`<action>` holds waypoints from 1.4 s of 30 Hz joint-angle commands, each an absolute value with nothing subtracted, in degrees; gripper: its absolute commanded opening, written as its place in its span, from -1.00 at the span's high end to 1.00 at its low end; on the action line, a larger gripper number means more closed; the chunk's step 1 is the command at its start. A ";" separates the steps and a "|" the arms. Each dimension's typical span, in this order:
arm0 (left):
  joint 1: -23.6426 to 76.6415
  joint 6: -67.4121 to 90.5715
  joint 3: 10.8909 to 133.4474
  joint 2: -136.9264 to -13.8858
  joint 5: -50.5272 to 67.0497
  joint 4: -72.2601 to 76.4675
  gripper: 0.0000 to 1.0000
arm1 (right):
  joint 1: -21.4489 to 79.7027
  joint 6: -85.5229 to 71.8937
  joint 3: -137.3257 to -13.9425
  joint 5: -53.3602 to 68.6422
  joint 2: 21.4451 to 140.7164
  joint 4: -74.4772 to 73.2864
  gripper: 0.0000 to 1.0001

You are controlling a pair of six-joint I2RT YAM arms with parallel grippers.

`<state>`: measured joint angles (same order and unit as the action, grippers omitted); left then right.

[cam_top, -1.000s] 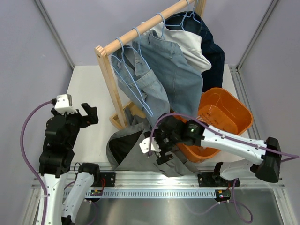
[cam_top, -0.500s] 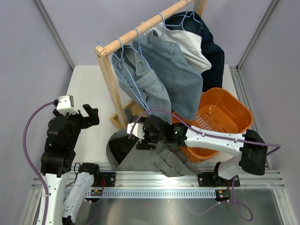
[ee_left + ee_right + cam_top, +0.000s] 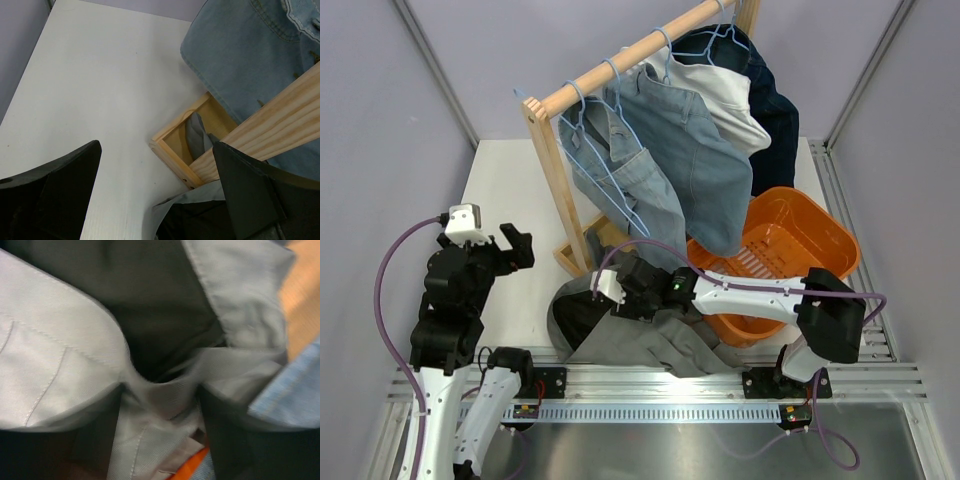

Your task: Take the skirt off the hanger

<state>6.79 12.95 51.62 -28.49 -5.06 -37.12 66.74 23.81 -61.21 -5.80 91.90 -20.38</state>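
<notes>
The grey pleated skirt [image 3: 625, 342] lies crumpled on the table by the rack's foot, its dark inner side [image 3: 582, 312] turned up. My right gripper [image 3: 612, 303] is pressed into it. In the right wrist view a fold of the skirt [image 3: 65, 365] bunches between the fingers [image 3: 230, 440] of that gripper [image 3: 162, 405], which still stand apart. Light-blue wire hangers [image 3: 605, 180] hang from the rail; whether one still holds the skirt I cannot tell. My left gripper [image 3: 515, 245] hovers open over the bare table, left of the skirt's edge [image 3: 185, 200], with nothing in that gripper [image 3: 156, 165].
A wooden rack [image 3: 620, 65] with its post [image 3: 270, 115] and base frame [image 3: 175, 145] stands mid-table. Blue denim garments [image 3: 690, 160], a pale one [image 3: 735, 100] and a dark one [image 3: 778, 115] hang from it. An orange basket [image 3: 790, 250] sits at the right.
My right arm has come down onto the skirt, and its fingers have come closer together around a fold. The left arm has barely shifted.
</notes>
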 commanded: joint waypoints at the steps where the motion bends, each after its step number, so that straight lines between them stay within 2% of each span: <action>1: 6.86 12.48 52.29 -28.56 -3.96 -34.19 -0.98 | 66.97 21.45 -62.31 -1.07 92.02 -20.47 -0.07; 4: 6.94 12.39 52.38 -28.74 -3.96 -34.28 -0.98 | 67.06 21.97 -62.40 4.82 90.45 -23.01 0.39; 5: 6.86 12.48 52.30 -28.74 -3.87 -34.19 -0.98 | 66.97 22.15 -62.40 7.01 89.05 -23.55 0.65; 8: 6.94 13.01 51.94 -28.83 -3.52 -33.66 -0.98 | 66.97 23.55 -63.19 10.88 86.32 -26.53 1.00; 13: 6.94 13.10 52.20 -29.09 -3.08 -33.57 -0.98 | 66.89 28.29 -67.13 19.74 82.54 -36.26 1.00; 20: 6.86 11.78 53.96 -29.44 -3.78 -34.28 -0.98 | 66.97 46.98 -72.50 32.59 73.67 -53.07 1.00; 25: 6.86 10.81 55.11 -29.71 -4.31 -34.28 -0.98 | 66.89 51.68 -79.25 34.02 69.27 -61.42 1.00; 30: 6.86 9.85 56.16 -30.32 -4.75 -33.93 -0.98 | 61.63 50.36 -89.71 34.01 65.74 -61.35 1.00; 36: 6.86 7.47 57.74 -31.99 -6.15 -32.70 -0.98 | 49.77 46.06 -113.07 34.28 67.15 -59.42 1.00; 42: 6.94 6.07 58.45 -34.01 -6.94 -30.32 -0.98 | 44.30 44.82 -121.63 29.89 66.18 -55.47 1.00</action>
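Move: The gray skirt's waistband edge stands in a fold practically at the right fingertips, perhaps 1 cm ahead, 1 cm left and 2 cm below. From this hand, the rack's wooden foot is about 12 cm ahead and 3 cm left, and the hanging denim skirt some 12 cm ahead, 2 cm right and well above. The orange basket's middle lies about 8 cm ahead, 29 cm right. For the left hand, that waistband is roughly 17 cm right, 3 cm back and 20 cm below. The right fingers close fully and pinch the gray skirt's waistband, then keep hold as the hand draws back about 12 cm and climbs ever faster to some 43 cm up, swinging right and finally partly forward again past the hanging denim. The wrist tips from steeply down to nearly level, pointing left, about 50 degrees. The open left hand rises slightly, about 3 cm. ##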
